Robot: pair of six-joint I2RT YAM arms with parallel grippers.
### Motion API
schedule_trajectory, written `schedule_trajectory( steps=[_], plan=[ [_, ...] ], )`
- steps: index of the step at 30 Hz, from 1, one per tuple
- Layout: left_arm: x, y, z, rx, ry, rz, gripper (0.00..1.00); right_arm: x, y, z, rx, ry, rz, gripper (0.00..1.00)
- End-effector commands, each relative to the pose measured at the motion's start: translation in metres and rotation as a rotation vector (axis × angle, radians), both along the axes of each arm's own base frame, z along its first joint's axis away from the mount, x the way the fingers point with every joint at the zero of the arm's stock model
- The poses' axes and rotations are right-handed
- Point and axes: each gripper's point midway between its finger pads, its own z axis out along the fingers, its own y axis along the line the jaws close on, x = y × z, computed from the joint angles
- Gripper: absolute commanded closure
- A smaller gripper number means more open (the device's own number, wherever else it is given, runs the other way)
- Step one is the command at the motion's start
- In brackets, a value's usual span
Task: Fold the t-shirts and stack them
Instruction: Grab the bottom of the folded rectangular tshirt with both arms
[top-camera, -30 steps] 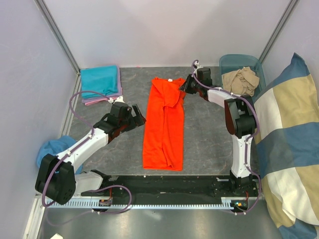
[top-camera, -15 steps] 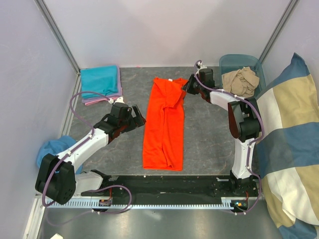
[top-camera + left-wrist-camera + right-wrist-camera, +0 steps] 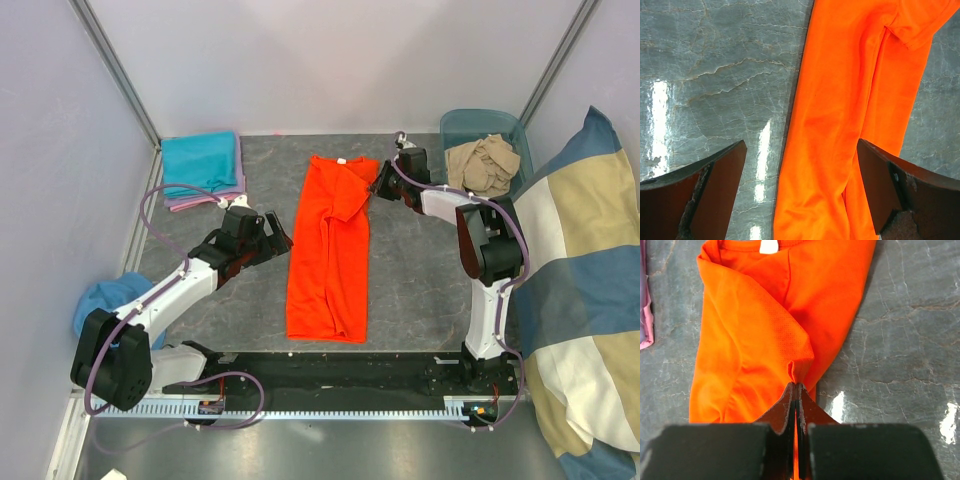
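Note:
An orange t-shirt [image 3: 330,255] lies lengthwise on the grey table, folded into a long strip, with its white neck label [image 3: 769,246] at the far end. My right gripper [image 3: 380,186] is shut on a pinch of the sleeve edge [image 3: 799,367] at the shirt's [image 3: 765,325] upper right. My left gripper [image 3: 281,238] hovers open over the left edge of the shirt [image 3: 855,115], its fingers [image 3: 720,185] wide apart with nothing between them. A folded teal t-shirt [image 3: 203,158] rests on a pink-lilac one [image 3: 182,206] at the back left. A beige t-shirt [image 3: 485,160] lies crumpled in a bin.
A clear blue bin [image 3: 478,121] stands at the back right. A big blue-and-beige cushion [image 3: 580,290] fills the right side. A blue cloth [image 3: 100,300] lies by the left wall. White walls close in the table.
My right gripper has moved a little to the right, drawing the pinched sleeve outward with it. The left arm has stayed put.

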Motion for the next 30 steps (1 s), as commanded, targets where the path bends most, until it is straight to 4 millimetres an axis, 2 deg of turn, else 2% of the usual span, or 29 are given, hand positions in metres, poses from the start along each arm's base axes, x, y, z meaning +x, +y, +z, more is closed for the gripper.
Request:
schedule_trajectory(
  steps=[1,3,5,6,7,9,10,12,13,14,15,16,17,18,19,20,21,22,23,24,25,26,28,30],
  plan=[
    [0.006,-0.004,0.005,-0.026,-0.026,-0.004,0.0,-0.002,-0.001,0.025,0.007,-0.047,-0.018,1.0],
    [0.008,-0.004,0.006,-0.025,-0.029,-0.004,0.0,-0.005,-0.003,0.022,-0.006,-0.038,-0.021,0.99],
    [0.011,-0.004,0.007,-0.02,-0.035,-0.001,0.0,-0.007,-0.006,0.023,-0.023,-0.036,-0.029,0.86],
    [0.016,-0.005,0.013,-0.022,-0.05,0.005,0.0,-0.008,-0.012,0.021,-0.048,-0.029,-0.045,0.74],
    [0.019,-0.005,0.015,-0.018,-0.057,0.005,0.0,-0.009,-0.015,0.029,-0.06,-0.043,-0.056,0.52],
    [0.033,-0.008,0.027,-0.019,-0.083,0.02,0.0,-0.012,-0.024,0.031,-0.1,-0.047,-0.079,0.38],
    [0.04,-0.009,0.033,-0.019,-0.098,0.022,0.0,-0.014,-0.026,0.044,-0.105,-0.07,-0.084,0.36],
    [0.061,-0.016,0.047,-0.028,-0.131,0.023,0.0,-0.021,-0.032,0.048,-0.129,-0.074,-0.088,0.33],
    [0.072,-0.02,0.053,-0.03,-0.151,0.018,0.0,-0.023,-0.033,0.06,-0.127,-0.096,-0.086,0.32],
    [0.081,-0.023,0.058,-0.029,-0.165,0.013,0.0,-0.028,-0.034,0.061,-0.129,-0.093,-0.082,0.32],
    [0.1,-0.032,0.065,-0.033,-0.178,0.0,0.0,-0.032,-0.035,0.062,-0.134,-0.088,-0.08,0.32],
    [0.111,-0.036,0.069,-0.024,-0.192,-0.013,0.0,-0.035,-0.035,0.071,-0.121,-0.102,-0.075,0.32],
    [0.122,-0.039,0.074,-0.022,-0.204,-0.022,0.0,-0.042,-0.034,0.067,-0.116,-0.088,-0.067,0.32],
    [0.14,-0.049,0.095,-0.038,-0.253,-0.04,0.0,-0.046,-0.033,0.068,-0.109,-0.085,-0.065,0.32],
    [0.154,-0.053,0.08,-0.007,-0.239,-0.059,0.0,-0.054,-0.031,0.067,-0.095,-0.077,-0.057,0.32],
    [0.166,-0.055,0.076,0.006,-0.24,-0.065,0.0,-0.057,-0.029,0.067,-0.09,-0.079,-0.052,0.32],
    [0.185,-0.061,0.096,-0.002,-0.285,-0.072,0.0,-0.061,-0.027,0.067,-0.086,-0.079,-0.046,0.31],
    [0.199,-0.064,0.071,0.015,-0.244,-0.084,0.0,-0.067,-0.023,0.065,-0.083,-0.074,-0.034,0.31],
    [0.21,-0.062,0.068,0.009,-0.239,-0.083,0.0,-0.071,-0.021,0.065,-0.079,-0.073,-0.025,0.32],
    [0.224,-0.071,0.084,-0.025,-0.273,-0.11,0.08,-0.074,-0.018,0.066,-0.074,-0.073,-0.016,0.32],
    [0.236,-0.073,0.057,-0.017,-0.232,-0.121,0.13,-0.08,-0.013,0.063,-0.072,-0.067,0.0,0.32],
    [0.249,-0.076,0.069,-0.037,-0.262,-0.135,0.17,-0.083,-0.01,0.064,-0.067,-0.065,0.012,0.32],
    [0.264,-0.078,0.058,-0.035,-0.254,-0.152,0.3,-0.091,-0.001,0.062,-0.066,-0.061,0.038,0.32],
    [0.281,-0.082,0.043,-0.043,-0.246,-0.164,0.34,-0.096,0.007,0.061,-0.063,-0.059,0.058,0.32]
  ],
)
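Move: The t-shirt's far left corner, by the collar, lies about 29 cm ahead of my left hand, 8 cm to its right and some 7 cm below; the folded stack is some 25 cm ahead and 22 cm left. My shut right fingertips are on the sleeve flap, with the far right corner about 10 cm beyond and 1 cm to the right. From my right hand the near hem is roughly 45 cm back and 12 cm left. I open my right fingers to about two thirds and let go of the sleeve flap, lift off, then ease back some 8 cm by the shirt's right edge, sinking again after the rise. Meanwhile my left hand shoots forward about 25 cm and some 7 cm right, arching up and starting down again towards the far left corner, its fingers tipping up a little and narrowing from wide open to about two thirds. ##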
